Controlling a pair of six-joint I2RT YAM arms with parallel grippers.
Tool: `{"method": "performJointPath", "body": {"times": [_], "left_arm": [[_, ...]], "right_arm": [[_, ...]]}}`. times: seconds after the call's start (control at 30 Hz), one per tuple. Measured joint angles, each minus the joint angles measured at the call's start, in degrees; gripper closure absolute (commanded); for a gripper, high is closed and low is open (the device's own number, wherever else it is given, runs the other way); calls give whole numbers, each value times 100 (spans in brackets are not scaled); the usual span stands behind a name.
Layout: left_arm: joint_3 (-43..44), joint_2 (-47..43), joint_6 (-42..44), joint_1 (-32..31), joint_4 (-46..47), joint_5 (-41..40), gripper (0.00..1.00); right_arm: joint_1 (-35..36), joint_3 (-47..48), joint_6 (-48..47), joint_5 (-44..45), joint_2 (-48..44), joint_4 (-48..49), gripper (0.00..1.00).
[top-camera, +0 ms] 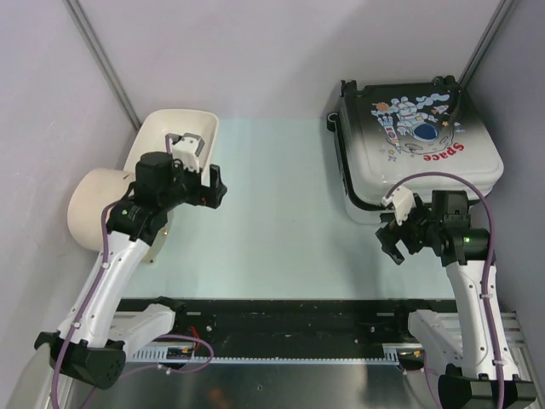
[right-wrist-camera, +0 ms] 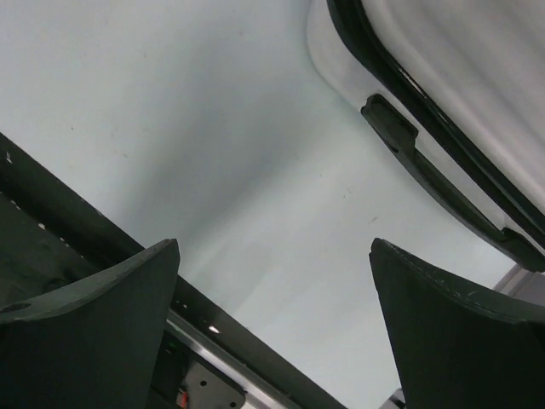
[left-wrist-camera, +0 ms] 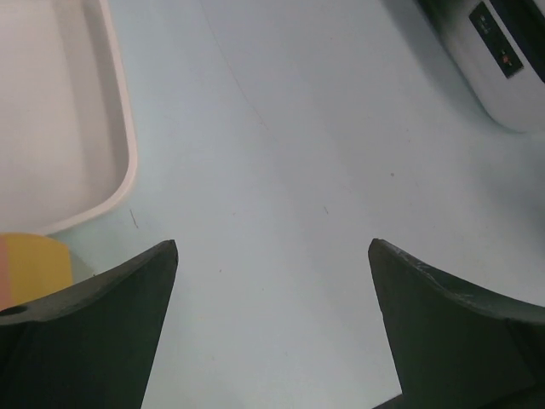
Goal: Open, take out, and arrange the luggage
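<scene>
The luggage point(top-camera: 417, 141) lies flat and closed at the back right of the table, white shell with the astronaut "Space" print facing up and black trim round its edge. My right gripper point(top-camera: 388, 240) hovers just in front of its near left corner, open and empty. In the right wrist view the luggage point(right-wrist-camera: 460, 60) and its black side handle point(right-wrist-camera: 426, 162) fill the upper right, beyond my right gripper point(right-wrist-camera: 274, 243). My left gripper point(top-camera: 218, 187) hangs open over the table's left half, far from the case; its wrist view point(left-wrist-camera: 272, 243) shows one corner of the luggage point(left-wrist-camera: 502, 68).
A cream tub point(top-camera: 179, 136) stands at the back left, with a cream cylinder point(top-camera: 92, 209) beside it, its orange end point(left-wrist-camera: 30, 268) showing in the left wrist view. A black rail point(top-camera: 281, 319) runs along the table's near edge. Grey walls close in both sides.
</scene>
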Motion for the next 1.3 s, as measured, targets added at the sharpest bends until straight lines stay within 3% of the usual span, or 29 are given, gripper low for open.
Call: {"method": "performJointPath", "body": {"times": [0.4, 0.6, 0.73, 0.93, 1.3], "left_arm": [[-203, -179, 748, -2, 210, 1954, 0], [-205, -111, 925, -61, 411, 2315, 0], [-205, -81, 931, -72, 501, 2356, 0], [-236, -85, 933, -74, 592, 2358, 0], [-433, -81, 979, -76, 680, 2361, 0]], "right_arm": [[-103, -1226, -2992, 457, -549, 212, 2], [-1644, -1663, -5344, -35, 109, 807, 6], [-2249, -1663, -6441, -326, 894, 1231, 7], [-2645, -1663, -6848, -850, 1412, 1816, 7], [-2599, -2107, -6900, -1484, 1829, 3130, 6]]}}
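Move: In front of the suitcase, the right hand hangs empty: the black side handle lies about 12 cm ahead of it, 8 cm to its right and 12 cm lower. The suitcase's middle is some 29 cm ahead, 6 cm right and 10 cm below. From the left hand, the handle is roughly 50 cm to the right, 3 cm farther out and 20 cm lower; the cream tray lies about 18 cm ahead, 12 cm left and 26 cm below. Sinking first, the right hand swings right, then forward, down onto the suitcase's side handle, about 10 cm each way, while rolling some 45 degrees counter-clockwise so its open fingers come to straddle the bar, unclosed. The left hand shifts about 6 cm right and slightly back, turning some 25 degrees clockwise towards the suitcase, fingers wide. ##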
